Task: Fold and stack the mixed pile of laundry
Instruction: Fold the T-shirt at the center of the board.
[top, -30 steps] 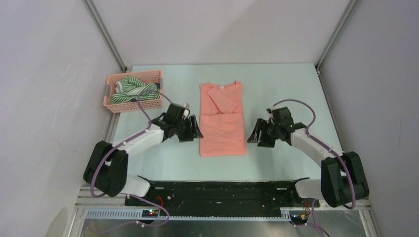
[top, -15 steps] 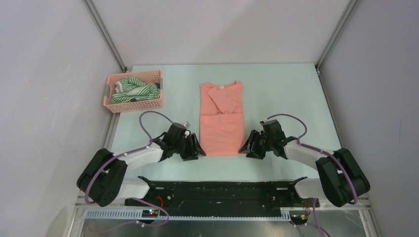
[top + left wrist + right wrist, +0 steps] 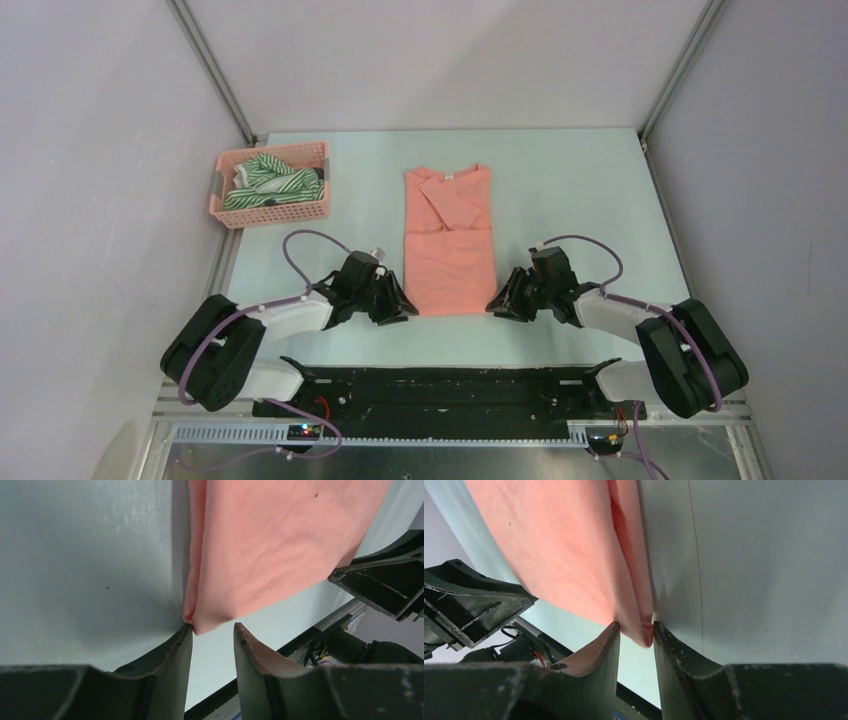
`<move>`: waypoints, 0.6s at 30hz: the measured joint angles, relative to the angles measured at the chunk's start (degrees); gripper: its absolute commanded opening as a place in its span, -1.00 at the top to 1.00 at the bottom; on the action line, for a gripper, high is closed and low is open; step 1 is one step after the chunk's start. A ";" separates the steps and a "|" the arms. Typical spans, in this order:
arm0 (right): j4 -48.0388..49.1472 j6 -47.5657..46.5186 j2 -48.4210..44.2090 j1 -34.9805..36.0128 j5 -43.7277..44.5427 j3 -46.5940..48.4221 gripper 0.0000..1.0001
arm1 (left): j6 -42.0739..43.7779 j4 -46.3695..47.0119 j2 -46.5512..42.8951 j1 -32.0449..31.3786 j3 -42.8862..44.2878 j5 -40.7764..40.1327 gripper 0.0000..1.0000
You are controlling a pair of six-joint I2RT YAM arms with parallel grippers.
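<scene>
The salmon-pink shirt (image 3: 450, 240) lies flat in a long narrow fold in the middle of the table, collar at the far end. My left gripper (image 3: 406, 308) is low at its near left corner. In the left wrist view the left gripper (image 3: 214, 626) is open: the shirt corner (image 3: 200, 625) touches one fingertip, with a gap to the other. My right gripper (image 3: 494, 304) is at the near right corner. In the right wrist view the right gripper (image 3: 635, 625) is still slightly open, with that corner of the shirt (image 3: 636, 627) between its fingertips. The green-and-white striped garment (image 3: 265, 180) lies bunched in the basket.
The pink lattice basket (image 3: 222, 208) stands at the far left of the table, against the left wall. A metal frame post rises at each far corner. The black base rail (image 3: 440, 385) runs along the near edge, just behind both grippers.
Both grippers have slid from beside the shirt's middle toward me to its near corners. Both pairs of jaws have narrowed, and the right pair is closing on the cloth.
</scene>
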 measured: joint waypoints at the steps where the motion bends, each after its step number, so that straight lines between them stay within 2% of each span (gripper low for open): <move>1: 0.02 0.00 0.00 0.00 0.09 -0.07 0.35 | -0.24 0.52 0.39 -0.13 0.00 0.02 0.32; 2: 0.04 -0.02 0.00 0.00 0.15 -0.09 0.44 | -0.48 0.90 0.74 -0.24 0.00 -0.04 0.58; 3: 0.02 -0.02 0.00 0.00 0.31 -0.15 0.54 | -0.87 1.20 1.05 -0.33 -0.04 -0.04 0.73; 4: -0.02 -0.07 0.00 0.02 0.66 -0.20 0.75 | -0.98 1.31 1.31 -0.42 -0.11 -0.24 0.93; 5: -0.09 -0.13 0.00 0.04 0.94 -0.28 0.83 | -1.25 1.36 1.55 -0.50 -0.35 -0.46 0.98; 6: -0.24 -0.20 -0.02 0.07 1.40 -0.42 0.98 | -1.84 1.42 1.66 -0.52 -0.55 -0.50 0.99; 7: -0.35 -0.15 -0.07 0.07 1.51 -0.55 1.00 | -1.99 1.68 1.62 -0.55 -0.63 -0.57 1.00; 10: -1.84 -0.26 -1.36 0.17 2.58 -0.74 1.00 | -2.45 1.66 0.66 -0.74 -1.01 -1.31 1.00; 18: -9.42 -0.20 -13.60 1.16 5.01 -1.84 1.00 | -3.37 -2.69 -12.22 -3.52 -2.71 -6.08 1.00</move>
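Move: Each half-open gripper already stands at a near corner of the folded T-shirt: the left hand's corner is barely 1 cm forward and 1 cm below it, and the right hand's is right between its fingertips, about 1 cm down. From the left hand, the T-shirt's collar is some 30 cm ahead and 8 cm right, and the laundry basket roughly 28 cm ahead and 32 cm left. From the right hand, the collar is also about 30 cm ahead, 8 cm left. Both hands sink about half a centimetre as their fingers shut fully, each pinching its near corner of the folded T-shirt between the fingertips. Still gripping, they then rise together off the board, the left some 3.5 cm from its lowest point with its fingers tilting up a few degrees, the right some 2.5 cm while also easing about 1.5 cm to the right, away from the left hand, and as much back. ##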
